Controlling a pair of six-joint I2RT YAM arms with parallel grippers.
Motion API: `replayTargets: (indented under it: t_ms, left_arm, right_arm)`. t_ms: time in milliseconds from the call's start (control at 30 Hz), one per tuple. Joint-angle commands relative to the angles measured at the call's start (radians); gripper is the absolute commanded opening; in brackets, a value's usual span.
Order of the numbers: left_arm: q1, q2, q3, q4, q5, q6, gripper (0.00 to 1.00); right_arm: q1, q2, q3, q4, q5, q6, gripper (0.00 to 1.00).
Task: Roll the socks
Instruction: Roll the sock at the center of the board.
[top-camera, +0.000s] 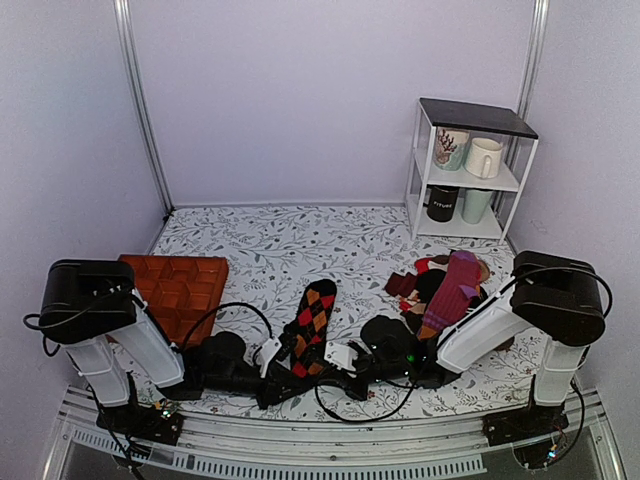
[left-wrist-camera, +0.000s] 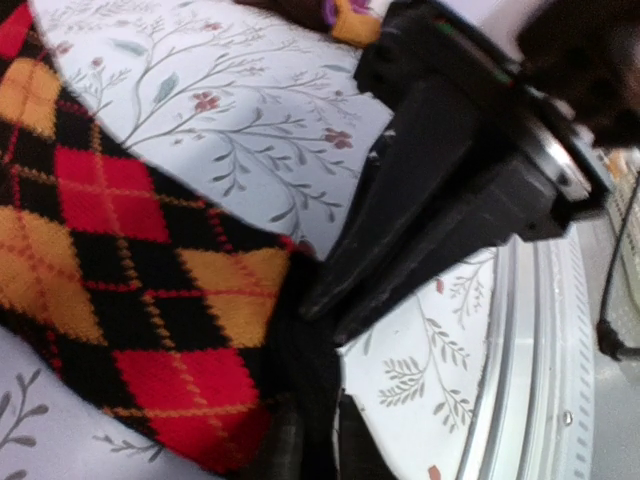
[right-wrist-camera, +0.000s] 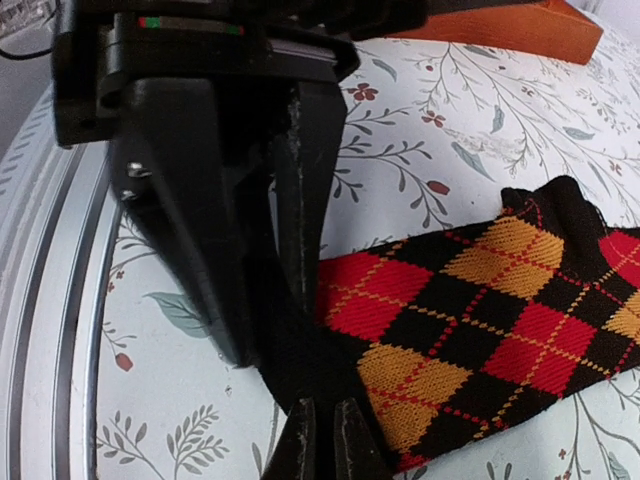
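The socks (top-camera: 313, 318), black knit with red and orange diamonds, lie flat near the table's front edge, running away from the arms. Their plain black cuff end points toward the arms. My left gripper (top-camera: 277, 357) and right gripper (top-camera: 335, 357) meet at that cuff from either side. In the left wrist view the socks (left-wrist-camera: 110, 250) fill the left side, and my left gripper (left-wrist-camera: 312, 440) is opening at the black cuff, with the right arm's fingers (left-wrist-camera: 400, 250) just beyond. In the right wrist view my right gripper (right-wrist-camera: 325, 440) pinches the same cuff next to the argyle socks (right-wrist-camera: 500, 310).
An orange-brown moulded tray (top-camera: 180, 290) lies at the left. A heap of other socks (top-camera: 450, 285), purple, maroon and tan, sits at the right. A white shelf (top-camera: 470, 170) with mugs stands at the back right. The metal rail (top-camera: 330, 455) runs along the front edge.
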Motion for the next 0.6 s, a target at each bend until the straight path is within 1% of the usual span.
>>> replayTargets:
  t_ms: [0, 167, 267, 400, 467, 567]
  left_arm:
    - [0.002, 0.025, -0.040, -0.180, -0.004, 0.007, 0.25]
    - [0.001, -0.092, -0.030, -0.250, -0.078, 0.058, 0.37]
    - [-0.011, -0.207, -0.033, -0.320, -0.146, 0.112, 0.41]
    - [-0.059, -0.371, -0.046, -0.403, -0.273, 0.190, 0.42]
    - [-0.083, -0.441, -0.058, -0.412, -0.309, 0.221, 0.42]
    - [-0.114, -0.507, -0.087, -0.370, -0.328, 0.257, 0.36]
  right_arm:
    - [0.001, 0.065, -0.007, -0.176, 0.024, 0.105, 0.04]
    - [0.000, 0.063, 0.009, -0.263, -0.058, 0.189, 0.02]
    - [-0.001, 0.076, 0.047, -0.355, -0.108, 0.245, 0.02]
    - [-0.019, 0.090, 0.089, -0.454, -0.179, 0.298, 0.02]
    - [-0.039, 0.095, 0.099, -0.488, -0.221, 0.328, 0.02]
    - [-0.069, 0.110, 0.120, -0.538, -0.272, 0.364, 0.02]
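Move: The argyle sock lies with its near, black edge between both hands. Its middle is about 12 cm ahead of the left hand and 2 cm to that hand's right, and about 12 cm ahead and 3 cm left of the right hand, roughly 1 cm lower than each. The orange tray is some 28 cm left of the left hand and 19 cm ahead. The sock pile lies about 26 cm right of the right hand and 20 cm ahead. The sock's near edge comes free of the left fingers, which open to nearly half and then rise about 5 cm while drawing off some 3 cm to the left. The right fingers, already closed on the edge, keep their pinch almost in place and roll it some 20 degrees, their upper side going forward over the sock. ##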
